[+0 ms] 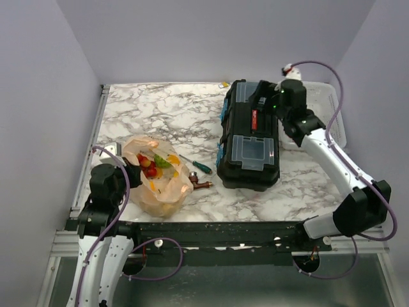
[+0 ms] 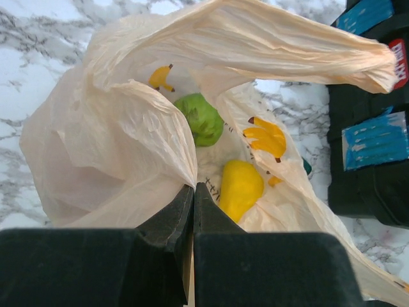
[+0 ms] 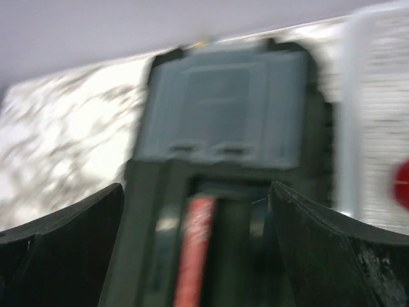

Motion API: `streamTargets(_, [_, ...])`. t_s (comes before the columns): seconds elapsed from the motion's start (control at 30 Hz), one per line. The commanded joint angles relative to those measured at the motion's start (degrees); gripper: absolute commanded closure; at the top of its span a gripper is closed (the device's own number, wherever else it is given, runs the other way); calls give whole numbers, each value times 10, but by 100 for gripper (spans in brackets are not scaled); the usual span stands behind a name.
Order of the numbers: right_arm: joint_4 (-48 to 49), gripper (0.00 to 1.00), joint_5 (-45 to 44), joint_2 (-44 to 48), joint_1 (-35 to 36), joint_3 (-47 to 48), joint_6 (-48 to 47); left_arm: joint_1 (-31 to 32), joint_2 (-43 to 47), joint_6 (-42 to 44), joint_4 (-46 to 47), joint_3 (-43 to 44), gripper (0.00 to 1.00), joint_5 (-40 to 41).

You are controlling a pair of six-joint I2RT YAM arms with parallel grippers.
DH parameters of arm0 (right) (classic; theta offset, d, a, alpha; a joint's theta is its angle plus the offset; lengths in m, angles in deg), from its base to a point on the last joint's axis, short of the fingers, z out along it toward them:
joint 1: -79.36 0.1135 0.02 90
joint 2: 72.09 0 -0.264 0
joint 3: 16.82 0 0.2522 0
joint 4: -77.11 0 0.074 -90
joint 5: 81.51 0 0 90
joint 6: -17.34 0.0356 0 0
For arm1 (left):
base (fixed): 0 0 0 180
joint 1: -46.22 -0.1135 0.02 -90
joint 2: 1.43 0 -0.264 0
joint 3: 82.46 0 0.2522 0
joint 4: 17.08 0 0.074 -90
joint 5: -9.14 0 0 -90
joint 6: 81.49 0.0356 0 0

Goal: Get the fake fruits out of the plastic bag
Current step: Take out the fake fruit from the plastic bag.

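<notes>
The peach plastic bag (image 1: 156,173) lies open at the table's front left, and red, yellow and green fake fruits (image 1: 152,165) show inside it. My left gripper (image 1: 134,174) is at the bag's near-left rim. In the left wrist view this gripper (image 2: 193,187) is shut on a fold of the plastic bag (image 2: 128,128). Beyond it lie a green fruit (image 2: 203,118), a yellow oval fruit (image 2: 239,187) and orange-yellow pieces (image 2: 265,137). My right gripper (image 1: 270,103) hovers open over the black toolbox, holding nothing. Its view is blurred, and the gripper (image 3: 195,192) spans the toolbox handle (image 3: 195,249).
The black toolbox (image 1: 250,137) stands right of the bag. A green-handled screwdriver (image 1: 195,164) and a brown tap (image 1: 199,183) lie between them. A white perforated basket (image 1: 333,115) sits at the back right, and something red (image 3: 402,182) shows at its edge.
</notes>
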Motion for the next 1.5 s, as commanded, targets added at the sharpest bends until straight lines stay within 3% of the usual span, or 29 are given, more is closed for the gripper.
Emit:
streamTargets(0.0, [82,5,129,60,102,-60,-60,1,-58,-4,-13,9,100,3])
streamTargets(0.1, [128,6,187,80,176,-88,-63,2,-89,-2,-10,9,100,-12])
streamTargets(0.3, [186,9,207,43,309,-89,-63,1,-125,-1,-8,13,100,-41])
streamTargets(0.47, [208,20,158,-24,394,-81,-62,1,-108,-4,-7,13,100,-42])
streamTargets(0.7, [256,46,151,-112,444,-77,-43,8,-84,-7,-4,12,100,-45])
streamTargets(0.83, [261,52,154,-163,464,-56,-31,10,-91,-7,-7,15,100,-50])
streamTargets(1.1, [272,53,130,-245,493,-5,-24,14,-89,-10,-7,16,100,-56])
streamTargets(1.47, [266,54,-53,-353,492,85,-36,56,-95,-14,-17,22,100,-37])
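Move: The red fake fruits in the bag lie about 45 cm to my right hand's left, 17 cm back and 22 cm below it; the green fruit is some 5 cm to their right and 3 cm farther out. The toolbox's middle is 10 cm back, 3 cm left and 15 cm below that hand. The screwdriver is 16 cm back, 24 cm left and 25 cm below. From my left hand, the red fruits lie about 11 cm ahead, 2 cm right and 16 cm below. I sweep my empty right hand left over the toolbox and back, some 42 cm left in all, then drop it about 15 cm into the bag's mouth towards the fruits, easing slightly forward at the end. It turns roughly 55 degrees counter-clockwise as its fingers narrow to half open. My left fingers keep pinching the bag's edge, dip about 4 cm, rise slightly and drift 3 cm right. ##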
